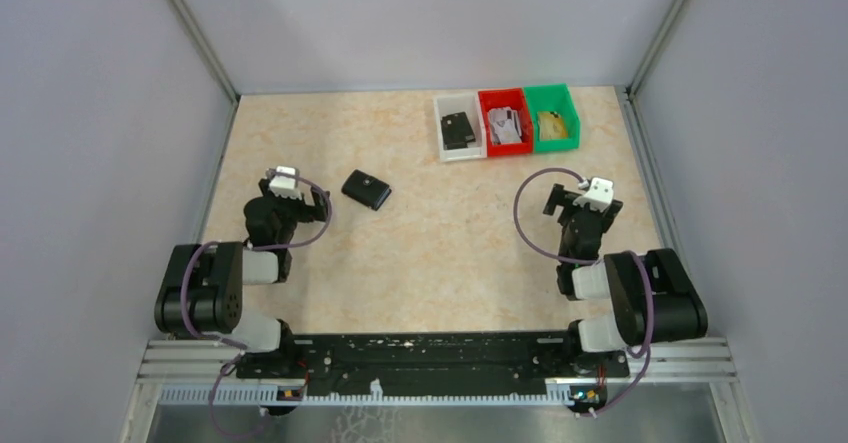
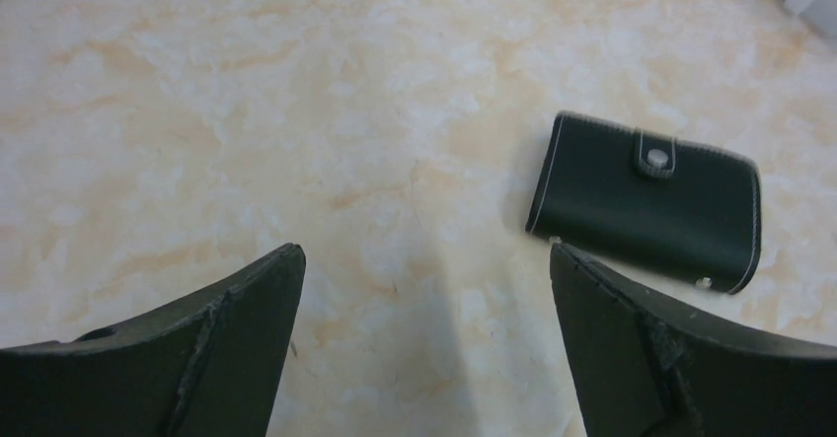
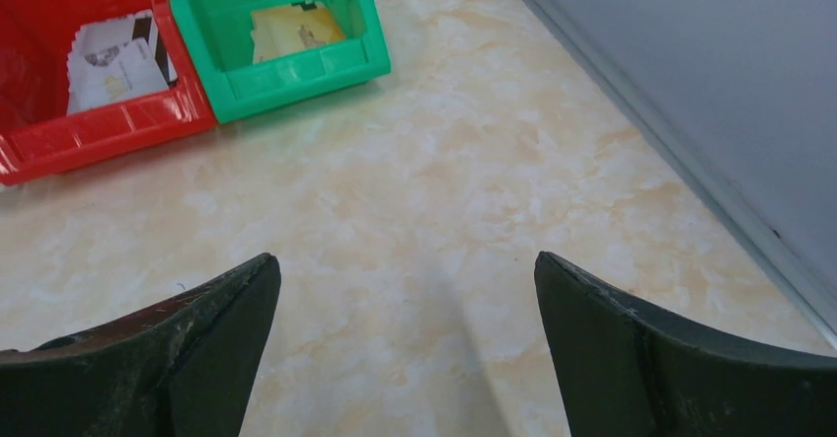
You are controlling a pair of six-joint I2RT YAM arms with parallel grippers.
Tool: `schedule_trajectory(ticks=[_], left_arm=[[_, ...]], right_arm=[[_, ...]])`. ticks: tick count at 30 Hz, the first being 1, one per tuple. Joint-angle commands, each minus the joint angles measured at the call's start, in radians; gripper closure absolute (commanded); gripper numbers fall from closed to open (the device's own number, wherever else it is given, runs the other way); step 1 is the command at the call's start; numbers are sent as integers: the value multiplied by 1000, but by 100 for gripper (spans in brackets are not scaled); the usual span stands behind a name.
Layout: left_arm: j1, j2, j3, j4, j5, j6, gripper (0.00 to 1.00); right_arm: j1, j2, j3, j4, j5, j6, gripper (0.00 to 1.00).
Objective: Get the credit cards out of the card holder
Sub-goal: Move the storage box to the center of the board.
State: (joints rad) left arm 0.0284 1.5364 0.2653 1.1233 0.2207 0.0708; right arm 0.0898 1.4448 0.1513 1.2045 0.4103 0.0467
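Observation:
The card holder, a small black wallet, lies flat on the table with its snap tab fastened. It also shows at the right of the left wrist view, the card holder just beyond my right finger. No credit cards show from it. My left gripper stands open to its left, apart from it, with only bare table between the jaws. My right gripper is open over bare table at the right, holding nothing.
Three bins stand at the back right: a white bin with black cards, a red bin with grey-white cards, a green bin with gold cards. Grey walls close in the table on three sides.

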Motion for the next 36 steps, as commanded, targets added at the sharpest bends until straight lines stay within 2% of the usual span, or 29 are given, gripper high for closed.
schedule_trajectory(ticks=[1,4,7,10,14,17,19,22,27,36], left_arm=[[7,-153,174,-341,46,32,1],[39,-183,335,-677,167,88,1],[80,-184,443,-820,232,82,1],[93,-157,554,-942,224,69,1],[92,-67,702,-1097,314,105,1],[91,17,772,-1152,362,67,1],[89,61,816,-1182,381,51,1],[82,111,862,-1206,403,35,1],[25,167,877,-1215,405,38,1],[-7,296,970,-1221,441,-8,1]], right_arm=[[25,-171,26,-127,83,13,1],[27,-293,118,-417,130,80,1],[25,-374,211,-613,144,161,1],[16,-390,341,-748,8,171,1],[-2,-311,572,-921,-193,318,1],[-2,-207,695,-943,-315,315,1],[4,-123,770,-953,-381,250,1],[25,16,911,-1050,-296,202,5],[29,253,1089,-1150,-281,172,25],[38,479,1278,-1182,-256,141,28]])
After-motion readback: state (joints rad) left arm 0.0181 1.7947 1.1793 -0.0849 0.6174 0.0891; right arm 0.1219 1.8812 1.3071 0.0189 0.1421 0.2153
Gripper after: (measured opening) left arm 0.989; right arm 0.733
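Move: The near end of the storage box's join between the red and green bins lies about 16 cm ahead of the right hand, 8 cm to its left and 4 cm lower. The green bin's middle is some 25 cm ahead and 3 cm left of the hand, the red bin's 25 ahead and 15 left. From the left hand, the card holder is about 4 cm ahead, 13 cm right and 8 cm below. The right hand arcs up some 17 cm, swings forward and left, then drops almost as far to hover over the near end of the red-green join, about 18 cm farther out, fingers tipped down some 25 degrees and closed by about a quarter. Meanwhile the left hand, still wide open, lifts about 11 cm while going forward, then sinks and slides right towards the card holder, its fingers tipping down some 30 degrees and swinging clockwise into line with the holder. ##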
